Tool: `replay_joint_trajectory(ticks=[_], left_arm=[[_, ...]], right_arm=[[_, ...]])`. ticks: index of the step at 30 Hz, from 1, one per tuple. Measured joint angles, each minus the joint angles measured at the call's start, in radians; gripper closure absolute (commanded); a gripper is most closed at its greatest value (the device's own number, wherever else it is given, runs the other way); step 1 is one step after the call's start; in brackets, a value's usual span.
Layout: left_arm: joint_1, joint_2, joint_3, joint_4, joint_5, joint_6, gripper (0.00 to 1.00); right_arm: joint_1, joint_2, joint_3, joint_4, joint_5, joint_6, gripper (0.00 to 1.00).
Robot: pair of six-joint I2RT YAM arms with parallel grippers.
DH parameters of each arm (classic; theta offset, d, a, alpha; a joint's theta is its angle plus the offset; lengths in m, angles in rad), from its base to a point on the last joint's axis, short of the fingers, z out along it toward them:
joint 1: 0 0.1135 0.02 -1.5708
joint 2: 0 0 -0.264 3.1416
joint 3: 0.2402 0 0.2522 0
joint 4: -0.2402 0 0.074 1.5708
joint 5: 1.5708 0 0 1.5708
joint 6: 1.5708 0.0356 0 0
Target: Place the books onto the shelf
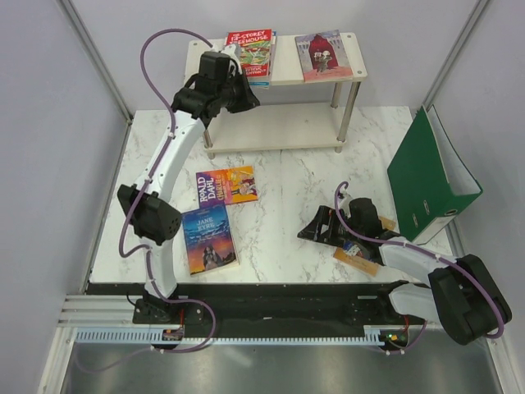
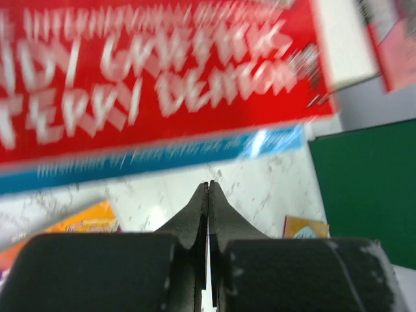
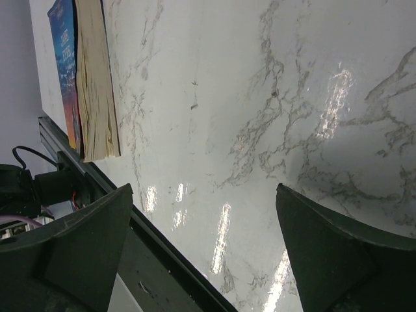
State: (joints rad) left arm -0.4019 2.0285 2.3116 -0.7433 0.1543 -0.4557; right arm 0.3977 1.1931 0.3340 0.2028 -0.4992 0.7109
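The shelf (image 1: 287, 72) stands at the back. On its top board a red Treehouse book (image 1: 250, 48) lies on a blue book (image 1: 259, 80), with a dark-red book (image 1: 324, 55) to their right. My left gripper (image 1: 248, 97) is shut and empty, just in front of and below that stack. Its wrist view shows the shut gripper (image 2: 209, 190) under the red cover (image 2: 162, 78) and the blue book (image 2: 149, 159). The Roald Dahl book (image 1: 225, 185) and Jane Eyre (image 1: 209, 238) lie flat on the table. My right gripper (image 1: 316, 230) rests open near a tan book (image 1: 361, 256). Nothing is between its fingers (image 3: 331, 247).
A large green ring binder (image 1: 431, 176) stands half open at the right, also in the left wrist view (image 2: 364, 188). The table's black front rail (image 3: 162, 260) runs close to the right gripper. Jane Eyre (image 3: 65, 65) shows edge-on at the top left of the right wrist view.
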Motion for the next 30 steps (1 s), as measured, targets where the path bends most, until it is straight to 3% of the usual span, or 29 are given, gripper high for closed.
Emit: replay_joint_trajectory(ticks=[1,4,5,8,13,16,22,30], left_arm=[[0.000,-0.029,-0.053,0.003,-0.002,0.000,0.92],[-0.005,-0.163,-0.299,0.035,-0.014,0.007,0.69],[-0.011,-0.215,-0.380,0.036,-0.017,0.012,0.54],[-0.054,-0.378,-0.624,0.063,-0.030,0.026,0.37],[-0.197,-0.596,-0.985,0.150,-0.011,0.013,0.24],[-0.309,-0.589,-1.095,0.201,0.005,-0.013,0.22],[-0.468,-0.358,-1.079,0.261,0.036,-0.055,0.19],[-0.552,-0.074,-0.822,0.300,0.093,-0.091,0.18]], right_arm=[[0.000,0.000,0.000,0.000,0.000,0.000,0.02],[0.000,0.000,0.000,-0.002,0.000,-0.001,0.02],[0.000,0.000,0.002,-0.005,0.000,-0.003,0.02],[0.000,0.013,0.020,-0.025,0.003,-0.010,0.02],[-0.001,-0.025,0.114,-0.197,0.147,-0.039,0.02],[-0.013,-0.134,0.209,-0.392,0.359,-0.045,0.02],[-0.033,-0.221,0.384,-0.713,0.703,-0.025,0.02],[-0.050,-0.172,0.395,-1.020,0.826,0.110,0.02]])
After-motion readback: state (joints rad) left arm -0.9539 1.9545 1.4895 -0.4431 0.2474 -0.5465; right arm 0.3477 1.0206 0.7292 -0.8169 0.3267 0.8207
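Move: The Othello book lies about 13 cm right of the right hand, 4 back and 6 below. The Jane Eyre book is some 29 cm to that hand's left and 2 back. From the left hand, Othello is roughly 32 cm back, 31 right and 33 below; the Treehouse book on the shelf top is about 13 ahead, 2 left and level in height, and the Charlie book 13 back, 5 left, 33 below. Opening, the left hand swings some 40 cm back, down and right, the other 15 rightward, both towards Othello. ##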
